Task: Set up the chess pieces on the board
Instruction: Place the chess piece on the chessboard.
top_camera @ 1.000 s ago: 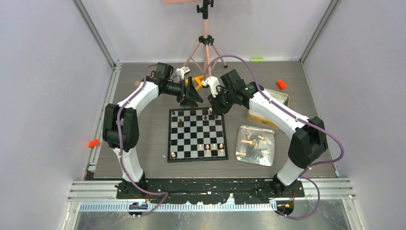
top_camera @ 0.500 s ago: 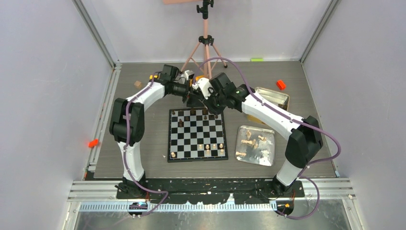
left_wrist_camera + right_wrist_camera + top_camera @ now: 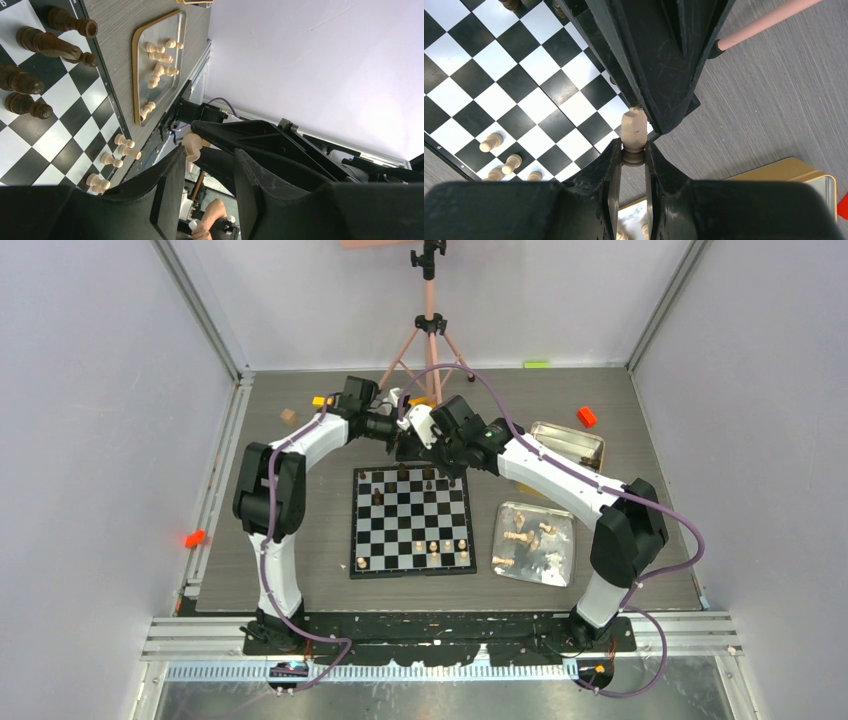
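Above the board's [image 3: 415, 515] far edge, the two grippers meet tip to tip. My right gripper [image 3: 633, 150] is shut on the base of a light tan chess piece [image 3: 634, 127]. My left gripper [image 3: 209, 155] faces it with jaws still apart. The piece's head [image 3: 192, 145] lies against the tip of one left finger [image 3: 170, 185]. In the top view the left gripper [image 3: 400, 445] and right gripper [image 3: 428, 452] overlap and hide the piece. Dark pieces [image 3: 402, 474] stand along the far row, light ones [image 3: 433, 548] along the near row.
A silver tray [image 3: 565, 540] right of the board holds several light pieces. A gold-rimmed tin [image 3: 570, 445] sits behind it. A tripod [image 3: 430, 330] stands at the back. Coloured blocks lie around: red [image 3: 587, 417], orange [image 3: 194, 538], yellow [image 3: 322, 400].
Both arms have swung inward over the board's far edge until the grippers met. The left gripper's jaws have narrowed around the piece in the right gripper.
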Robot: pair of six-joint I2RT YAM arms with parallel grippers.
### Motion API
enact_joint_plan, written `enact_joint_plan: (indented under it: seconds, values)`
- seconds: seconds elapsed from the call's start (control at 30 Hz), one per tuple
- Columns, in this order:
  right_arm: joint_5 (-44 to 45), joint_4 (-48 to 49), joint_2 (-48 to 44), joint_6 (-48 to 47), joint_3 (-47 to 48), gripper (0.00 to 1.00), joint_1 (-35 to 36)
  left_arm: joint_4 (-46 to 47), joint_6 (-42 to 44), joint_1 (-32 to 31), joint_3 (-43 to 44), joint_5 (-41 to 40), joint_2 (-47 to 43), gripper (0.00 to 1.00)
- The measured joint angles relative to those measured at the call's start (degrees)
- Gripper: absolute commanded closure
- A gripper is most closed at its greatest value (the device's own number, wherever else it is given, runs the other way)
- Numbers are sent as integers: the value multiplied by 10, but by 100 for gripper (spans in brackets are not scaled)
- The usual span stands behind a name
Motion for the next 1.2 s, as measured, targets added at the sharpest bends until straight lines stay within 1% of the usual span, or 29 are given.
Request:
enact_joint_plan:
  seconds: [0.23,0.43,0.63,0.67,0.8,0.97,1.03,1.13,1.2]
  values:
    - [12,2,0,0,0,99,0,10,-11,-2,-5,0,10,57]
    - [16,3,0,0,0,99,0,19,-23,-5,-8,2,14,60]
    - [16,7,1,0,1,99,0,42,-40,-11,-14,4,14,69]
    - [17,7,2,0,2,99,0,48,-43,-11,-17,5,14,72]
    - [21,9,2,0,3,99,0,62,-56,-12,-26,5,14,79]
    - [27,10,2,0,5,99,0,79,-71,-13,-32,5,14,86]
    - [29,10,2,-1,5,99,0,86,-75,-13,-34,4,14,90]
    - [31,10,2,0,6,95,0,94,-85,-13,-37,5,14,100]
    - [33,10,2,0,6,88,0,102,-89,-14,-38,5,15,100]
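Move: The light chess piece held upright in the right gripper is about 2 cm to the right of the left hand, 1 cm back and 2 cm below it. From the right hand it is only some 1 cm ahead, 1 cm left and 1 cm above. Under the left hand, the chessboard's far right corner lies roughly 5 cm ahead, 4 cm right and 11 cm down; the metal tray's middle is some 19 cm right, 13 cm back and 12 cm down. Bring the left gripper, fingers pointing right and half open, about 1 cm down and then 1 cm to the right, so its fingertips straddle the upper end of the light piece; close them until they pinch it. Keep the right gripper shut on the piece's lower part, letting it creep about 1 cm forward. ##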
